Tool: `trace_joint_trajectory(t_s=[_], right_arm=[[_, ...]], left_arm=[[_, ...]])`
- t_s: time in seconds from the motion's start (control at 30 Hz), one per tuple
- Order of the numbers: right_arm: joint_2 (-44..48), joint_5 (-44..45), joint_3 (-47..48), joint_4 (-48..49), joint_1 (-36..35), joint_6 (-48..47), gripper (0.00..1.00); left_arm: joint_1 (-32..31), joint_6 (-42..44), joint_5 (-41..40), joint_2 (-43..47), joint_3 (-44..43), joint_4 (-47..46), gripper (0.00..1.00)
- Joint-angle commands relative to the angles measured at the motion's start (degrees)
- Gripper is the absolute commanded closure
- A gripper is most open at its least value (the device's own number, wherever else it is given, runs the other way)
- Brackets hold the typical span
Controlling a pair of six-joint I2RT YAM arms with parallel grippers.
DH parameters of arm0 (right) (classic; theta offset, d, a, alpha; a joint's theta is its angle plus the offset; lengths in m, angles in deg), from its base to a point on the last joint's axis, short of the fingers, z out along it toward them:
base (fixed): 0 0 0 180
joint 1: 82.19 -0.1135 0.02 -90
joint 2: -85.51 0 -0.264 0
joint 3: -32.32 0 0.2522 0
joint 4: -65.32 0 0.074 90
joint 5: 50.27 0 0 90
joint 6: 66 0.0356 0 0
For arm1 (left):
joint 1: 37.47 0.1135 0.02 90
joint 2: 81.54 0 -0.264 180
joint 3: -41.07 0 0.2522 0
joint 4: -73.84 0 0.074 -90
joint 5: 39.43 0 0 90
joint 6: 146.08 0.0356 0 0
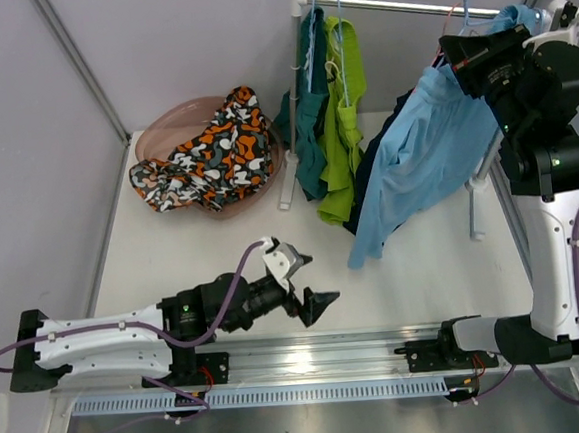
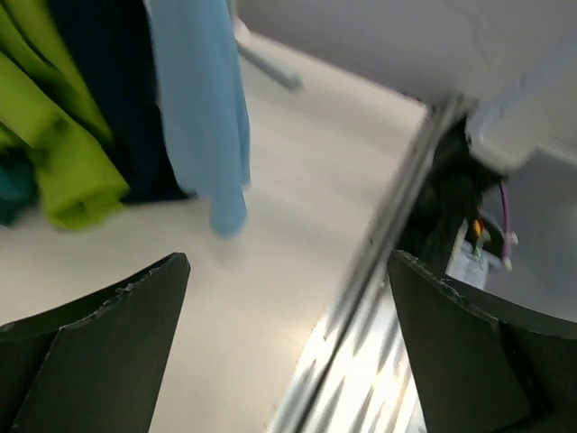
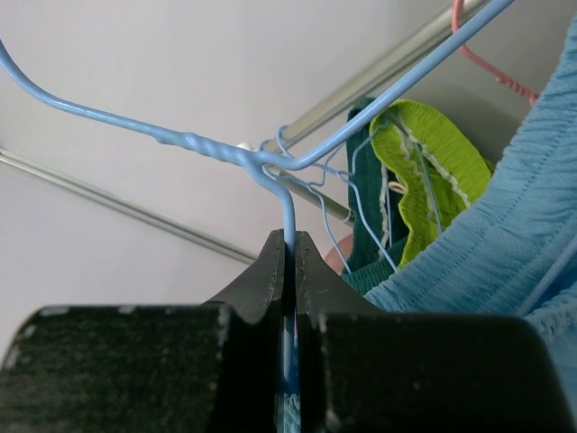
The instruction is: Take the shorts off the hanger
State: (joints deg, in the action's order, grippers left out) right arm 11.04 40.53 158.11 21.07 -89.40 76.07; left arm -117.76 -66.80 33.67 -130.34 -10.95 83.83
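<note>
The light blue shorts (image 1: 418, 161) hang from a blue wire hanger (image 3: 270, 162) at the right end of the rail (image 1: 393, 7). My right gripper (image 3: 289, 239) is shut on that hanger's wire, high by the rail (image 1: 478, 61). Navy shorts (image 1: 371, 165), lime green shorts (image 1: 342, 122) and teal shorts (image 1: 309, 115) hang to the left. The blotch-patterned shorts (image 1: 209, 153) lie in the pink basin (image 1: 162, 131). My left gripper (image 1: 305, 280) is open and holds nothing, low over the table near the front, with the light blue shorts (image 2: 203, 108) ahead of it.
The rack's white post (image 1: 291, 106) and its right leg (image 1: 477, 207) stand on the table. A metal rail (image 1: 311, 360) runs along the near edge. Grey walls close in the left and back.
</note>
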Motion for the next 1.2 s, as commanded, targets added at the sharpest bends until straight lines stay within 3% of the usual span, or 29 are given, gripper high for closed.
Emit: trace_joint_trajectory(t_s=[0.0, 0.07, 0.2, 0.43, 0.6, 0.63, 0.67, 0.7, 0.73, 0.77, 0.97, 1.1, 1.17], right_arm=[[4.51, -1.68, -2.33, 6.22, -0.71, 0.66, 1.00], [5.92, -1.76, -4.36, 6.13, -0.88, 0.84, 1.00], [7.24, -2.03, -5.68, 5.70, -0.80, 1.01, 1.00], [8.12, -3.61, -7.26, 7.54, -0.97, 2.94, 1.00], [8.21, -4.31, -7.88, 9.47, -0.88, 4.44, 1.00], [8.12, -4.57, -7.79, 9.73, -0.88, 4.79, 1.00], [8.21, -4.66, -7.79, 9.74, -0.88, 4.79, 1.00], [8.29, -4.75, -7.70, 9.74, -0.97, 4.88, 1.00], [8.30, -4.93, -7.70, 9.91, -0.88, 5.05, 1.00], [8.30, -5.10, -7.61, 9.91, -0.88, 5.05, 1.00], [8.12, -5.46, -7.44, 10.09, -0.01, 4.70, 1.00], [5.14, -6.60, -4.28, 9.39, 1.92, 4.35, 1.00], [2.51, -7.65, -1.31, 8.95, 3.06, 4.18, 1.00]], left_arm=[[0.31, 10.71, -9.19, -3.40, -12.61, -5.28, 0.01], [1.18, 15.79, -8.85, -6.38, -17.97, -5.98, 0.01], [5.84, 17.31, -0.34, -13.93, -28.59, -7.21, 0.01], [8.22, 14.77, 10.39, -26.41, -35.21, -10.38, 0.01], [8.22, 11.16, 14.80, -32.58, -35.13, -14.68, 0.02], [8.22, 10.99, 14.71, -34.07, -34.69, -15.90, 0.11], [8.31, 9.77, 14.27, -34.78, -34.69, -16.53, 0.26], [8.31, 9.58, 13.40, -35.40, -34.69, -16.88, 0.48], [8.31, 9.32, 11.74, -36.01, -34.95, -17.14, 0.82], [8.31, 9.49, 10.85, -36.80, -35.13, -16.97, 0.98], [8.22, 8.62, 8.64, -34.36, -31.27, -16.71, 1.00], [5.51, 4.22, 7.95, -25.14, -16.87, -18.29, 1.00], [0.78, 1.50, 6.19, -18.55, -6.00, -19.16, 1.00]])
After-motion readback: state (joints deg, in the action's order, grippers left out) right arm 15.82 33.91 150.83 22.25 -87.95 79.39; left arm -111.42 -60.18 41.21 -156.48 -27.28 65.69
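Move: From my open left hand, the free lower end of the light blue shorts hangs about 13 cm to the right, 8 cm ahead and 6 cm higher. Beside it, the navy shorts' lower end is roughly 17 cm ahead and 13 cm right, the lime shorts' some 21 cm ahead and 9 cm right, both a little above hand height. From my right hand, holding the blue hanger, that light blue end lies about 17 cm back, 12 cm left and 25 cm below. I lift my open left hand nearly 20 cm while reaching somewhat forward, then swing it right and down onto the hanging leg of the light blue shorts and pinch the cloth. Holding it, I start pulling left, down and back, some 5 cm to the left, while my right hand eases back a couple of centimetres and keeps its grip on the hanger. ##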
